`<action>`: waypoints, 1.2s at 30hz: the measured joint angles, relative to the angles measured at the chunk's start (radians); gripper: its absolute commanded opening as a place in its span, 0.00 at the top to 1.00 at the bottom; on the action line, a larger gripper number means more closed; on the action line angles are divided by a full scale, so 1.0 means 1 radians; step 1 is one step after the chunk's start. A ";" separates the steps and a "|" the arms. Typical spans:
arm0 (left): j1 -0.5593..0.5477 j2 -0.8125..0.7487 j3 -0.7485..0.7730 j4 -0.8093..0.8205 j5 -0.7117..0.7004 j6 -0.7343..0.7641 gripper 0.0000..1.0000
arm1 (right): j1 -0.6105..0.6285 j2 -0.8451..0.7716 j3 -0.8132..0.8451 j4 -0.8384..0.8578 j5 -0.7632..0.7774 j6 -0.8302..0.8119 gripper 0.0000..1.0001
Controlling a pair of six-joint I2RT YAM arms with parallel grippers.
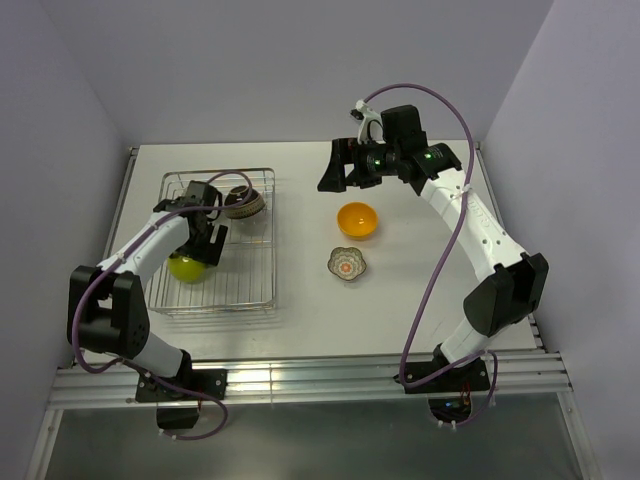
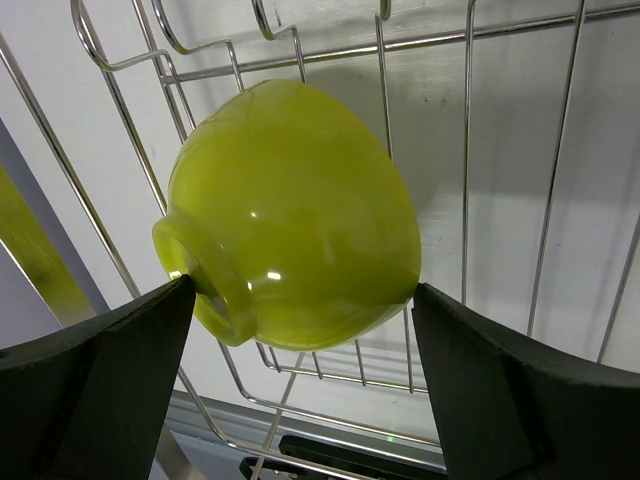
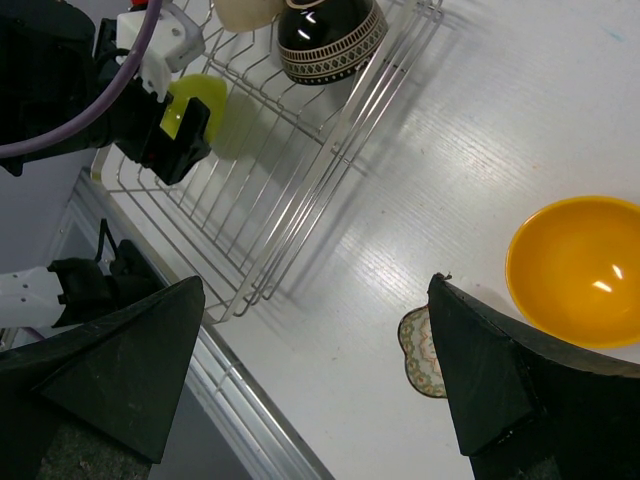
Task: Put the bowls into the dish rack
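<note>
The silver wire dish rack [image 1: 256, 283] sits on the left of the table. The lime-green bowl [image 1: 187, 267] lies on its side in the rack's near part. My left gripper [image 1: 206, 243] is open just above it. In the left wrist view the fingertips [image 2: 150, 330] flank the lime-green bowl [image 2: 290, 220] at full width. The brown bowl [image 1: 244, 204] sits in the rack's far part, and a white bowl [image 3: 245, 10] shows beside it. The orange bowl [image 1: 357, 220] and the scalloped patterned bowl [image 1: 347, 263] sit on the table. My right gripper [image 1: 340, 180] is open and empty, above and behind the orange bowl.
The rack's bars [image 2: 466, 150] run under the green bowl. The table's near metal edge [image 1: 300, 380] lies in front of the rack. Purple cables loop over both arms. Walls close off the far, left and right sides.
</note>
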 measured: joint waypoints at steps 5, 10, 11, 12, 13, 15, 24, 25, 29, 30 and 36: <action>-0.008 0.000 0.006 -0.006 0.011 -0.011 0.04 | 0.000 0.002 0.000 -0.003 0.000 0.000 0.00; -0.017 0.000 0.015 -0.009 0.045 -0.015 0.04 | 0.000 0.004 0.000 -0.003 0.001 -0.001 0.00; -0.018 0.000 0.018 -0.011 0.049 -0.016 0.04 | 0.000 0.005 0.000 -0.003 0.001 -0.001 0.00; -0.019 0.000 0.021 -0.012 0.054 -0.018 0.04 | 0.000 0.005 0.000 -0.003 0.001 -0.001 0.00; -0.019 0.000 0.023 -0.013 0.058 -0.018 0.04 | 0.000 0.005 0.000 -0.003 0.001 -0.001 0.00; -0.020 0.000 0.028 -0.015 0.062 -0.019 0.04 | 0.000 0.005 0.000 -0.003 0.001 -0.001 0.00; -0.023 -0.001 0.096 -0.074 0.126 -0.021 0.03 | -0.014 0.006 0.000 -0.003 -0.012 -0.008 0.01; -0.024 -0.003 0.121 -0.086 0.142 -0.022 0.02 | -0.021 0.006 0.000 -0.005 -0.017 -0.012 0.02; -0.025 -0.041 0.214 -0.106 0.239 -0.020 0.00 | -0.056 0.012 0.000 -0.029 -0.020 -0.039 0.07; -0.025 -0.059 0.232 -0.107 0.269 -0.019 0.00 | -0.068 0.016 0.000 -0.035 -0.014 -0.047 0.09; -0.025 -0.205 0.294 -0.082 0.467 -0.018 0.00 | -0.133 0.051 -0.047 -0.054 0.094 -0.095 0.28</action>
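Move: The green bowl lies on its side in the rack, between the left gripper's open fingers, its middle about 4 cm below the hand point and 1 cm ahead and to the left. The black bowl is some 19 cm ahead and 10 cm right; the cream bowl is 18 cm straight ahead. From the right gripper, the orange bowl lies about 7 cm ahead, 7 cm right and 26 cm down; the flower dish is 6 cm back, 4 cm right and 28 cm down. Keep the left fingers wide and ease them about 2 cm right with the left finger at the green bowl's foot, then lift clear, up some 14 cm and farther right over the rack, swinging the fingertips out to the right and forward. As the left gripper rises, start the right one right, down and forward towards the orange bowl, roughly 9 cm, narrowing its fingers a little. ##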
